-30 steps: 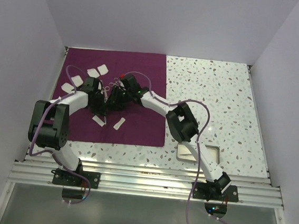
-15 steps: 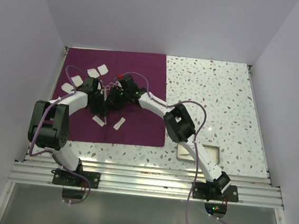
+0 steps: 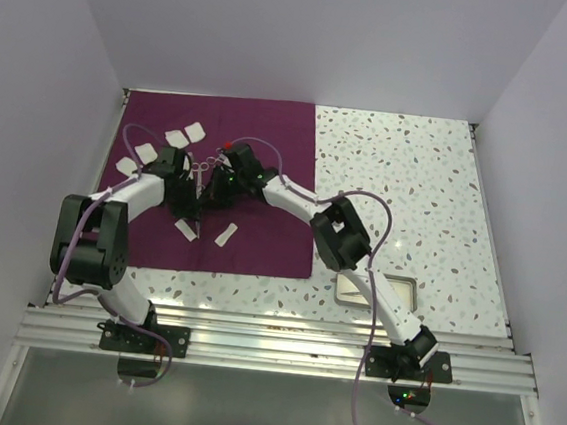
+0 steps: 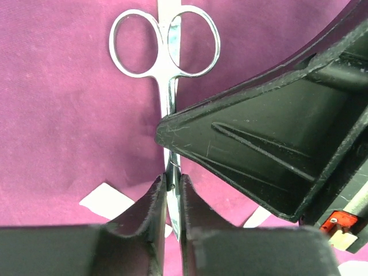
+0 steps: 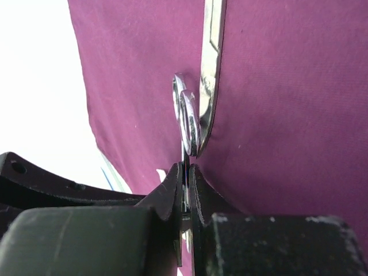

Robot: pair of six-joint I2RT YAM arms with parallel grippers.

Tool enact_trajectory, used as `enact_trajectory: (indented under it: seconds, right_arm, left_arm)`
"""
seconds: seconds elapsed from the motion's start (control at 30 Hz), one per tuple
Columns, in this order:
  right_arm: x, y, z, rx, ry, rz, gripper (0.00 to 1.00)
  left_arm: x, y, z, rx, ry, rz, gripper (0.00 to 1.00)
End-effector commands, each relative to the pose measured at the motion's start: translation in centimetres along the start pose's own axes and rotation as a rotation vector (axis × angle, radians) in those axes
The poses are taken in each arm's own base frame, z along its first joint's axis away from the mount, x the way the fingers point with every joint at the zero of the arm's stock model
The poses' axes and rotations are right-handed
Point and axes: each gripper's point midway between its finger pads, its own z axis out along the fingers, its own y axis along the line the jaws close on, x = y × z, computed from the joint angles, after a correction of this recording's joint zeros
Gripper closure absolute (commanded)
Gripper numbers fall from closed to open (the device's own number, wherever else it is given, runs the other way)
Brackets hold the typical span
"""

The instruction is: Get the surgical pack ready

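Observation:
The plum-purple cloth (image 3: 270, 141) lies flat at the table's back left, with several white gauze pads (image 3: 189, 135) on it. Silver scissors (image 4: 169, 95) are held just over the cloth, ring handles away from my left gripper. The left gripper (image 4: 172, 184) is opening on their blade end. My right gripper (image 5: 187, 169) is shut on the shank just behind the rings (image 5: 188, 118); its black finger (image 4: 241, 144) crosses the left wrist view. In the top view both grippers meet around the scissors (image 3: 200, 166). The steel tray (image 3: 409, 285) sits off the cloth at the front right.
More gauze pads (image 3: 227, 233) lie near the cloth's front edge. A second thin silver piece (image 5: 210, 63) lies on the cloth beyond the rings. White walls close in the table at left, back and right. The speckled tabletop (image 3: 397, 183) spreads right of the cloth.
My right gripper has slid slightly left and closed on the scissors' shank. The left gripper has just begun to open and has barely moved.

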Motion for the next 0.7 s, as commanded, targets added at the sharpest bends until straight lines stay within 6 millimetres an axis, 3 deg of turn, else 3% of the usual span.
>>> enact_trajectory:
  seconds: [0.0, 0.17, 0.23, 0.43, 0.5, 0.57, 0.6, 0.63, 0.67]
  right_arm:
    - [-1.1, 5.6, -3.2, -0.071, -0.047, -0.072, 1.0]
    - [-1.3, 5.7, -4.2, -0.062, -0.052, -0.093, 1.0]
    - [-1.2, 5.8, -4.6, -0.061, -0.053, -0.098, 1.0]
    - [-1.3, 5.6, -5.4, -0.054, -0.063, -0.093, 1.0]
    - [-1.1, 5.0, -5.6, -0.038, -0.057, -0.082, 1.0]
    - [-1.8, 6.0, -7.1, -0.063, -0.085, -0.072, 1.0]
    - [-1.3, 4.3, -7.3, -0.036, -0.075, -0.036, 1.0]
    - [-2.2, 3.9, -8.5, -0.034, -0.101, -0.013, 1.0]
    - [-2.9, 5.6, -10.5, -0.064, -0.139, 0.0, 1.0]
  left_arm:
    - [-1.3, -2.3, -2.1, 0.093, -0.037, 0.03, 0.83]
    - [-1.7, -2.6, -2.7, 0.096, -0.049, 0.027, 0.76]
    - [-1.7, -2.6, -2.9, 0.092, -0.05, 0.022, 0.64]
    - [-2.0, -2.8, -3.8, 0.1, -0.07, 0.029, 0.46]
    - [-2.3, -2.8, -4.4, 0.095, -0.088, 0.028, 0.34]
    - [-2.9, -2.8, -5.4, 0.09, -0.125, 0.029, 0.26]
    - [-3.2, -2.9, -5.9, 0.089, -0.143, 0.025, 0.24]
    - [-3.8, -3.1, -6.8, 0.092, -0.177, 0.023, 0.22]
    - [-4.4, -3.0, -7.4, 0.08, -0.206, 0.016, 0.17]
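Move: Both hands are on the scissors, rings outward: the left near the pivot, the right just below the rings. From the right hand, the steel tray lies about 49 cm right and 21 cm back, 2 cm lower; the nearer white strip on that way is some 10 cm back and 7 cm right. Another ringed instrument lies about 7 cm ahead of the left hand, 1 cm left; the other white strip is roughly 6 cm back and 3 cm left. The left fingers spread from nearly shut to wide and let go of the scissors, that hand rising some 4.5 cm almost straight up, mostly at the end. The right hand keeps its pinch on the shank below the rings and draws the scissors about 4 cm to the right towards the tray, lifting them about 2 cm and easing slightly back, slowly at first and then quicker sideways. ##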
